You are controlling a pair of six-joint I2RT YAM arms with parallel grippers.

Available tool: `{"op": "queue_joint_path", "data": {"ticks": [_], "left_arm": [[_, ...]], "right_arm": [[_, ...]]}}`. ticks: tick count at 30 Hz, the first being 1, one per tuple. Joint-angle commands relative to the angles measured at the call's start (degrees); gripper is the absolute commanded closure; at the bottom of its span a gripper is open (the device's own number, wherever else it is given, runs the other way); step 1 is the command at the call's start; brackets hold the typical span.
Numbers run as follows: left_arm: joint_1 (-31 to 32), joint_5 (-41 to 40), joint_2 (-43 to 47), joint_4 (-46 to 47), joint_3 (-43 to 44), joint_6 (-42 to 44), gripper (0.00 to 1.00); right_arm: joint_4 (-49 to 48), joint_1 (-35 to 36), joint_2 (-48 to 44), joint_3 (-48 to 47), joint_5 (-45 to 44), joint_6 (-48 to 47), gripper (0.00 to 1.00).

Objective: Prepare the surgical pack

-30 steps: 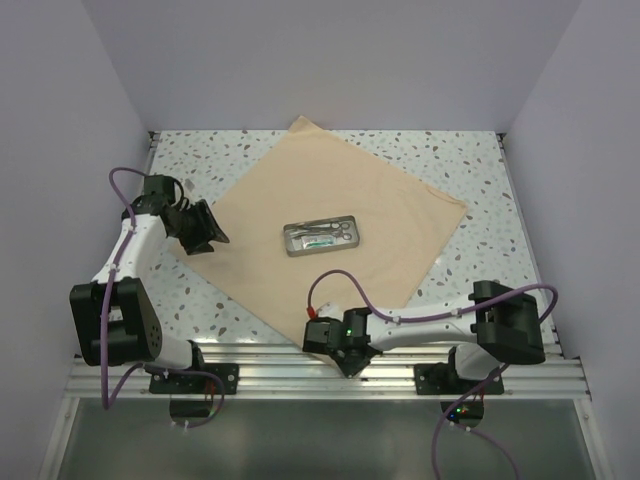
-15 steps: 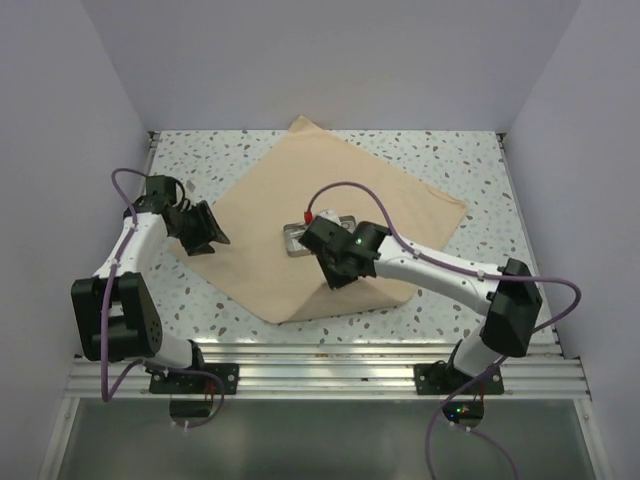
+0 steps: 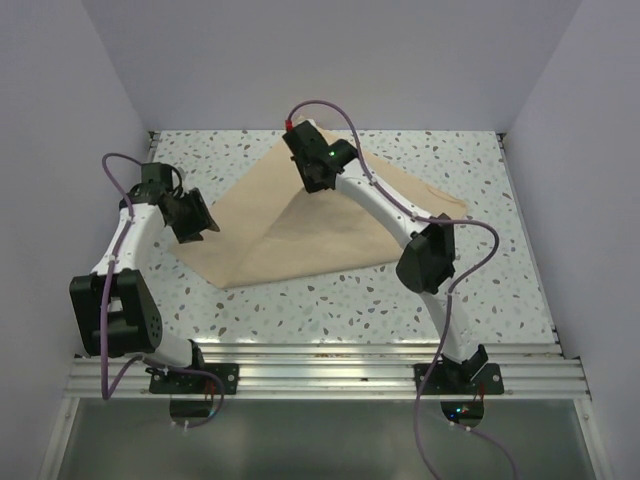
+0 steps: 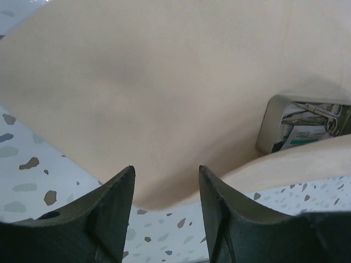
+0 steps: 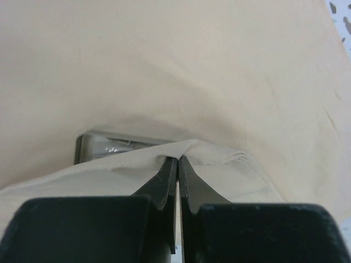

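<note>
The surgical pack's tan wrapping sheet [image 3: 290, 240] lies folded over itself on the speckled table. Its near corner is lifted toward the far side. My right gripper [image 3: 319, 186] is shut on that corner, and the cloth bunches at the closed tips [image 5: 177, 159]. Under the raised fold a small metal tray [image 5: 93, 147] with instruments peeks out; from above it is hidden. My left gripper [image 3: 203, 222] hovers open at the sheet's left corner. Nothing sits between its fingers [image 4: 166, 170], with the sheet [image 4: 164, 82] and tray [image 4: 285, 129] ahead.
Grey walls enclose the speckled table [image 3: 400, 300] on three sides. An aluminium rail [image 3: 320, 375] runs along the near edge by the arm bases. The right arm stretches across the sheet's right half.
My right arm swept from the near edge up and over the tray to the far side, dragging the sheet's near corner with it and covering the tray. The left arm barely moved.
</note>
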State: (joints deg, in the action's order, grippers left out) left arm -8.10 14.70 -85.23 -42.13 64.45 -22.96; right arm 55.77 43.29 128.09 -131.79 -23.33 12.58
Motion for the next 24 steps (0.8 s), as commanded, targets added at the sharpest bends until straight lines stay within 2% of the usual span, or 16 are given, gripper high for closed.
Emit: {"op": "queue_joint_path", "data": {"ticks": [1, 5, 9, 14, 18, 24], "left_arm": [[0.3, -3.1, 0.8, 0.1, 2.8, -0.5, 0.46], [0.3, -2.1, -0.7, -0.2, 2.6, -0.8, 0.46], [0.2, -2.5, -1.1, -0.6, 2.5, -0.4, 0.46], [0.2, -2.6, -1.3, -0.4, 2.6, -0.5, 0.46], [0.2, -2.5, -1.9, -0.3, 2.8, -0.7, 0.46], [0.2, -2.5, -2.7, -0.4, 3.4, -0.6, 0.46]], "right_arm": [[-2.8, -2.6, 2.7, -7.4, -1.5, -3.6, 1.0], [-9.3, -4.3, 6.0, -8.7, 0.9, -5.7, 1.0], [-10.7, -5.6, 8.7, -10.2, 1.0, -5.5, 1.0], [-17.0, -5.8, 8.0, -7.3, 2.3, -6.5, 1.0], [-17.4, -5.9, 10.9, -11.1, 4.1, -7.4, 1.0], [-18.9, -6.5, 13.2, -11.5, 4.7, -7.1, 1.0]]}}
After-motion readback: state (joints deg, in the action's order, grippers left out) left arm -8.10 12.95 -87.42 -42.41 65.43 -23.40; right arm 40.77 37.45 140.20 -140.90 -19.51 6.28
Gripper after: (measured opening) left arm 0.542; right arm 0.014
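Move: The right hand holds the pinched near corner of the cloth up over the instrument tray; the tray's middle is about 15 cm below it, 2 cm ahead and level with it sideways. The cloth's far corner lies some 42 cm ahead of this hand, about 5 cm to its left and 17 cm lower. From the open left hand, the tray is roughly 10 cm ahead, 30 cm to the right and 8 cm below. With its fingers still shut on the near corner, the right hand draws the cloth forward from above the tray towards the cloth's far corner, covering about 9 cm, quick at first and then slowing. It sinks a couple of centimetres on the way, with a small rise and dip near the end, while the wrist tilts some 10 degrees so the fingers point more forward. ##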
